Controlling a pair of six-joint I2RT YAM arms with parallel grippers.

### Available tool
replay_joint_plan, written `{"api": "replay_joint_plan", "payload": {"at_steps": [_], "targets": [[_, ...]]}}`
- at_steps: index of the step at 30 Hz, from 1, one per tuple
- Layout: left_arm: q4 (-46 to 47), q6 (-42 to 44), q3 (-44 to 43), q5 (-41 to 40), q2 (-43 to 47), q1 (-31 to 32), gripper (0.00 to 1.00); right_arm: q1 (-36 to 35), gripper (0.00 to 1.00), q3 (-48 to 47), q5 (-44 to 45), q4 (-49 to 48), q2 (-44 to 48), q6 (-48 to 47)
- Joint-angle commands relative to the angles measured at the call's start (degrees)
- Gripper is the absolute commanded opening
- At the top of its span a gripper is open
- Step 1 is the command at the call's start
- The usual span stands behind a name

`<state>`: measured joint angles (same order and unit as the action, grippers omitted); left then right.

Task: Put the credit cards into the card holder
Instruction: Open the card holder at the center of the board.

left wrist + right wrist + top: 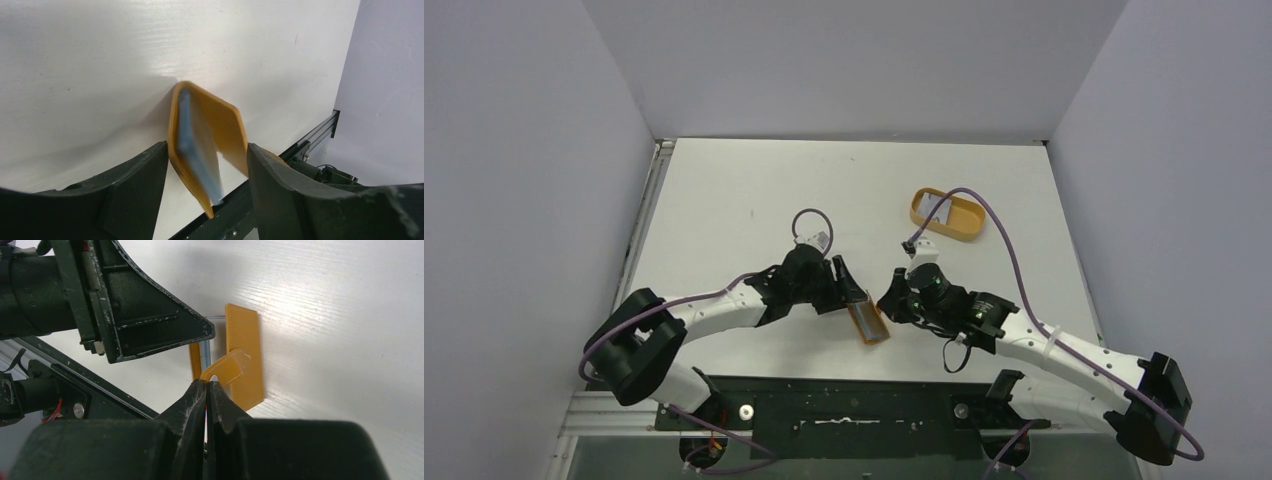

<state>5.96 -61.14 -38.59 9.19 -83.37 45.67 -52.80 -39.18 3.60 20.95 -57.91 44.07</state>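
Observation:
The orange-tan card holder (869,325) stands on edge near the table's front, half folded into a V. My left gripper (852,292) straddles it. In the left wrist view each half of the card holder (227,130) presses against the inside of one finger of the left gripper (207,150). A blurred pale blue-grey layer (196,145) lies inside the left half; I cannot tell whether it is a credit card or the lining. My right gripper (891,300) (207,382) is shut on the tip of the snap tab (227,367). One pale credit card (937,206) lies in the tray.
An orange oval tray (964,225) sits at the back right of the white table. The black rail (844,400) of the arm mount runs just in front of the card holder. Grey walls enclose the table on three sides.

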Motion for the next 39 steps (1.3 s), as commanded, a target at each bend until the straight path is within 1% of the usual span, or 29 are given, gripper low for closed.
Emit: {"api": "replay_joint_plan", "payload": {"at_steps": [1,4,6,7,11,13,20,26,29,33,34,36,37,38,39], "targets": [[2.65,0.15,-0.26,-0.08,-1.97,0.21,0.49,0.14,0.00,0.20,0.97,-3.44,1.93,0.17],[2.91,0.40,0.08,-0.04,-2.95,0.16,0.30,0.10,0.00,0.64,2.29,-2.46,2.19,0.30],[2.64,0.85,-0.03,-0.08,-3.46,0.18,0.21,0.15,0.00,0.97,3.45,-1.40,2.27,0.58],[2.51,1.19,-0.08,-0.13,-3.83,0.21,0.17,0.13,0.00,1.22,4.27,-0.73,2.24,0.83],[1.69,2.26,-0.99,0.08,-5.67,0.12,0.07,0.15,0.00,1.64,7.67,2.60,2.16,1.67],[1.85,2.63,-1.49,0.35,-6.90,0.07,0.01,0.14,0.00,1.71,9.60,4.32,1.84,2.15],[2.23,3.48,-2.88,1.13,-10.31,0.02,0.00,-0.11,0.00,1.74,13.85,8.53,1.93,2.64],[2.40,4.00,-3.74,1.25,-12.45,-0.26,0.00,0.20,0.00,0.52,22.24,15.92,0.61,4.64],[2.52,4.34,-4.18,1.55,-13.60,-0.64,0.00,2.42,0.00,1.76,22.90,16.68,-0.22,4.45],[2.96,4.57,-4.60,2.37,-14.64,-1.17,0.00,5.73,0.00,3.07,21.58,16.67,-3.26,4.64],[2.86,4.77,-4.79,2.48,-14.63,-1.16,0.00,6.12,0.05,3.26,21.55,16.79,-3.95,4.70],[2.63,5.16,-4.98,2.65,-14.69,-1.24,0.00,6.65,0.23,3.68,21.54,17.05,-4.80,4.72],[2.47,5.42,-5.11,2.74,-14.56,-1.28,0.00,6.92,0.38,3.83,21.54,17.24,-4.87,4.78],[2.29,5.63,-5.29,2.88,-14.54,-1.33,0.00,7.18,0.47,3.81,21.71,17.69,-4.78,4.84],[2.16,5.80,-5.47,3.05,-14.58,-1.41,0.00,7.32,0.53,3.67,21.90,18.29,-4.34,4.87]]}}
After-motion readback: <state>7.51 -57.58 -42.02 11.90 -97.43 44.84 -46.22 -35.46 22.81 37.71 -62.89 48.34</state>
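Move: The card holder hangs half open between the hands, its strap already pinched by the right fingers and its left cover between the parted left ones. Its middle is about 3 cm right, 2 cm back and 3 cm below the left hand; from the right hand it is some 3 cm left, 2 cm back and 7 cm below. The card tray stands far out, roughly 22 cm ahead and 17 cm right of the right hand, 12 cm lower. Down about 6 cm goes the left hand, closing fully on the left cover's edge as it sinks to the board, then it stays low there. The right hand, still pinching the strap, swings about 12 cm right and 8 cm down, rolling its left side down and turning clockwise, to draw the other cover away; at the end its fingers open and let the strap go. ##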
